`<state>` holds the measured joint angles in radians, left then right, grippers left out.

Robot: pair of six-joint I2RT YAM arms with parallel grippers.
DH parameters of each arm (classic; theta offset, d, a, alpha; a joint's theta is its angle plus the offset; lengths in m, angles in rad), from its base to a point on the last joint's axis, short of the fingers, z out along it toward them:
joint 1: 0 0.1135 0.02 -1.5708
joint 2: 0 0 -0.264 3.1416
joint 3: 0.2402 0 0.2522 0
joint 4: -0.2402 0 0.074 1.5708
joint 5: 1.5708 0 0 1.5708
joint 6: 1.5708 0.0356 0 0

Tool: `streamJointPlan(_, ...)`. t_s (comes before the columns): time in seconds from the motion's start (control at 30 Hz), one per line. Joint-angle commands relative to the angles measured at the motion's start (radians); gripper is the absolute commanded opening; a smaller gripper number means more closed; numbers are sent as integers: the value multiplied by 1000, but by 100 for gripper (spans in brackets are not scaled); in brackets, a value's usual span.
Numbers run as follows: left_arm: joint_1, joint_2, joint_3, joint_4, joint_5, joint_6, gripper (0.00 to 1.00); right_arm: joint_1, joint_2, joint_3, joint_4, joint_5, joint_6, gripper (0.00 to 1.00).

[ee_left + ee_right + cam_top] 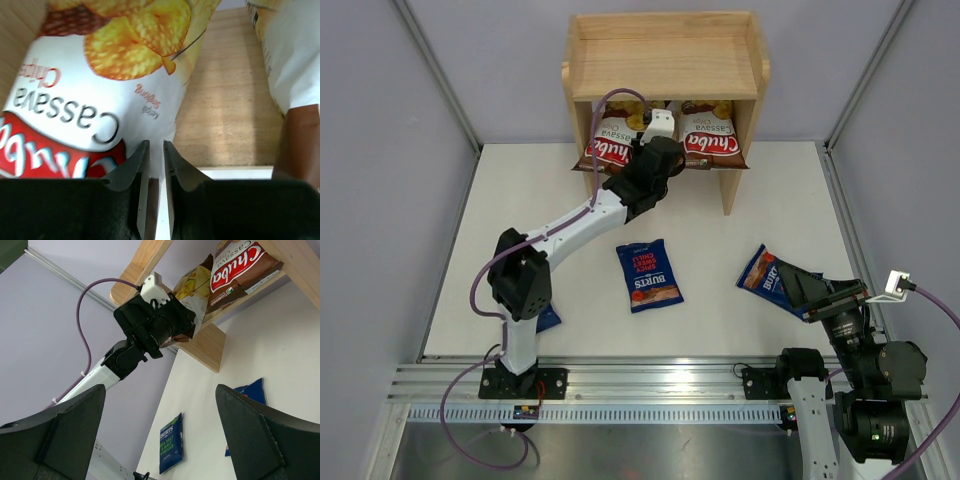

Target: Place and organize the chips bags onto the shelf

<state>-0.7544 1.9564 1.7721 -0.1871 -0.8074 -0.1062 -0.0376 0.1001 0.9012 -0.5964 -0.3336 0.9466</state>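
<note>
Two brown Chuba chips bags lie side by side on the lower tier of the wooden shelf [665,50], hanging over its front edge. My left gripper [648,140] is at the left bag [608,145]. In the left wrist view its jaws [156,147] are nearly together on that bag's bottom right edge [100,75]. The right Chuba bag [712,140] lies untouched. A blue Burts bag [648,275] lies mid-table, and another [765,270] lies just ahead of my right gripper [798,290], which stands wide open and empty [160,390]. A third blue bag [548,318] peeks out from under the left arm.
The shelf's top tier, with its raised rim [665,20], holds nothing. The shelf's right side panel [730,185] stands on the table. Grey walls close in both sides. An aluminium rail [640,385] runs along the near edge by the arm bases.
</note>
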Motion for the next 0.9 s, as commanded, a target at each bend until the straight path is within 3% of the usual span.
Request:
streamJointPlan(0.0, -3, -122, -54, 182, -44, 29, 20, -2, -10, 13, 20, 2, -6, 99)
streamJointPlan(0.23, 3, -93, 23, 164, -58, 28, 22, -2, -14, 16, 18, -1, -6, 99)
streamJointPlan(0.33, 0, -134, 4, 164, 6, -4, 22, -2, -13, 19, 12, 2, -11, 99)
streamJointPlan(0.73, -22, -422, -259, 42, 174, -232, 24, -2, -8, 16, 20, -7, -9, 99)
streamJointPlan(0.87, -22, -514, -355, -80, 154, -368, 16, -2, -10, 13, 26, 1, -5, 99)
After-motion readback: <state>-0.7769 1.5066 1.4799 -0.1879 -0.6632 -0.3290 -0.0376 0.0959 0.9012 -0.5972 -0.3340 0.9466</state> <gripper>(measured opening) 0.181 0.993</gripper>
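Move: The left hand's nearly shut fingertips are at the front lower-right corner of the left Chuba bag on the shelf, whose middle lies about 6 cm ahead, 7 cm left and 3 cm higher. The right Chuba bag is some 9 cm to the hand's right and 6 cm ahead, while the sweet Burts packet lies on the table roughly 24 cm back, in line with the hand and 24 cm below. From the idle right hand, the left Chuba bag is around 40 cm ahead, 31 cm left and 8 cm lower. The left fingertips come free of the left Chuba bag's lower right corner, first climbing about 5 cm almost straight up. After a brief pause they draw back some 8 cm, still rising and drifting a little left, away from the gap between the bags. The nearly shut fingers keep their opening while the hand rolls about 20 degrees, its left side sinking. ##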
